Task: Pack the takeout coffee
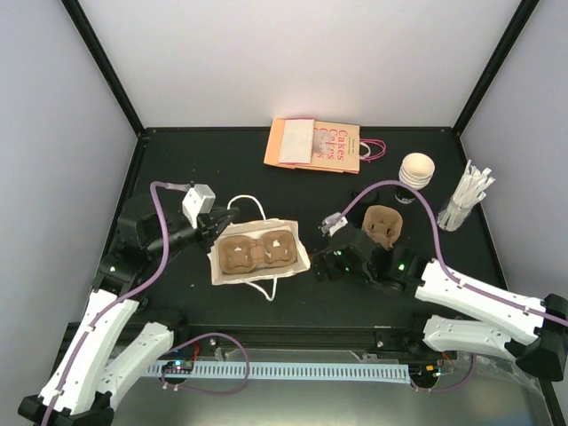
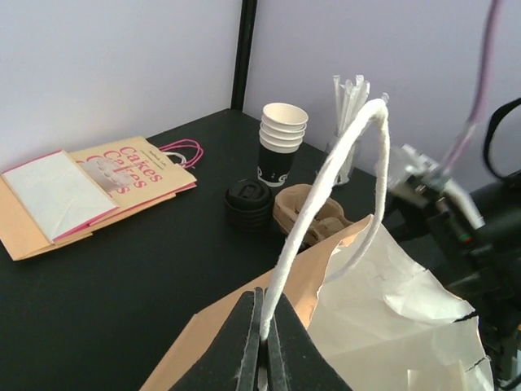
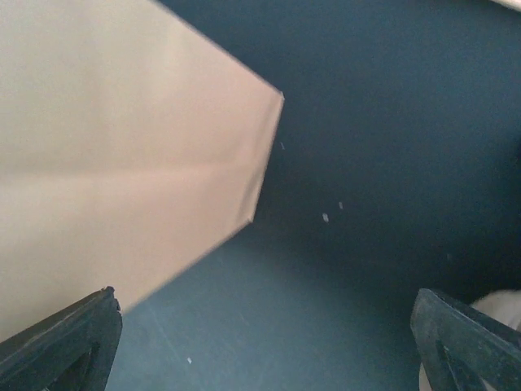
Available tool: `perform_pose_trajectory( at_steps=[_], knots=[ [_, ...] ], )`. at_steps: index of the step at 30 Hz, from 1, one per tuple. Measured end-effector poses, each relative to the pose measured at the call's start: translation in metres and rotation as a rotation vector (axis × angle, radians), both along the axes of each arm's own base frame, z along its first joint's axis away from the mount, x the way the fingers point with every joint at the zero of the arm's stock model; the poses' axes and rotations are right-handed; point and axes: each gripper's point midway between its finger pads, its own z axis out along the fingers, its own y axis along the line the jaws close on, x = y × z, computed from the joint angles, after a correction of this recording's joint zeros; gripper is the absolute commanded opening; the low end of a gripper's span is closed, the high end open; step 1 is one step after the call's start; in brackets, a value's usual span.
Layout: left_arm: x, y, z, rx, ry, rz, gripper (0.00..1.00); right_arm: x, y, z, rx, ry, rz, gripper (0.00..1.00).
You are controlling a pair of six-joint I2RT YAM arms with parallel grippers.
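A brown paper bag (image 1: 304, 257) stands open mid-table with a brown pulp cup carrier (image 1: 259, 252) inside it. My left gripper (image 1: 218, 222) (image 2: 262, 300) is shut on the bag's white rope handle (image 2: 330, 175), holding it up at the bag's left rim. My right gripper (image 1: 326, 258) (image 3: 264, 346) is open, well above the table beside the bag's right side (image 3: 122, 155), with nothing between its fingers. The takeout coffee cups (image 1: 416, 174) (image 2: 282, 145), black outside and cream inside, stand stacked at the back right. A short stack of black lids (image 2: 249, 204) sits in front of them.
A stack of spare pulp carriers (image 1: 383, 225) (image 2: 305, 213) lies next to the cups. White wrapped straws (image 1: 468, 197) (image 2: 348, 106) stand in a holder at the far right. Flat "Cakes" bags (image 1: 315, 144) (image 2: 89, 183) lie at the back. A black frame borders the table.
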Motion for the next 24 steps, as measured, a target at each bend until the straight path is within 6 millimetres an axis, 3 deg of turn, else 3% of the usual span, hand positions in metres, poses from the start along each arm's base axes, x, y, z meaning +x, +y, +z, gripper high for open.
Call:
perform_pose_trajectory(
  at_steps=[5,9,16,24],
  knots=[
    [-0.011,-0.001,-0.003,-0.014,0.020,-0.024,0.02,-0.006,-0.020,-0.044,-0.069,0.073,-0.078,1.00],
    [-0.022,-0.003,-0.005,-0.033,0.035,-0.064,0.02,-0.006,-0.029,-0.059,-0.089,0.095,-0.126,1.00],
    [-0.046,-0.010,-0.015,-0.073,0.077,-0.155,0.02,-0.010,-0.017,-0.072,-0.065,0.138,-0.097,1.00],
    [-0.072,-0.015,-0.023,-0.111,0.110,-0.235,0.02,-0.025,-0.008,-0.121,-0.036,0.252,-0.077,0.98]
  ],
)
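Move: The paper bag hangs mouth-up between the hands. Its middle is roughly 7 cm back, 5 cm to the right and 15 cm below the left hand, which already pinches the bag's white handle. From the open right hand the bag's middle lies about 15 cm left, 2 cm ahead and near its height. Some 13 cm ahead and 14 cm right of the right hand, 17 cm lower, sits the cup tray; the black lids are about 22 cm ahead, 10 cm right and 16 cm lower. The bag is drawn by its handle towards the robot, the left hand pulling back about 7 cm and sinking slightly, fingers still shut on the cord, wrist turning some 15 degrees clockwise. Beside the bag's right side the right hand drops about 12 cm towards the bag's lower part, swaying left then right again and easing back a little at the end, fingers tipping steeper and staying wide open. ##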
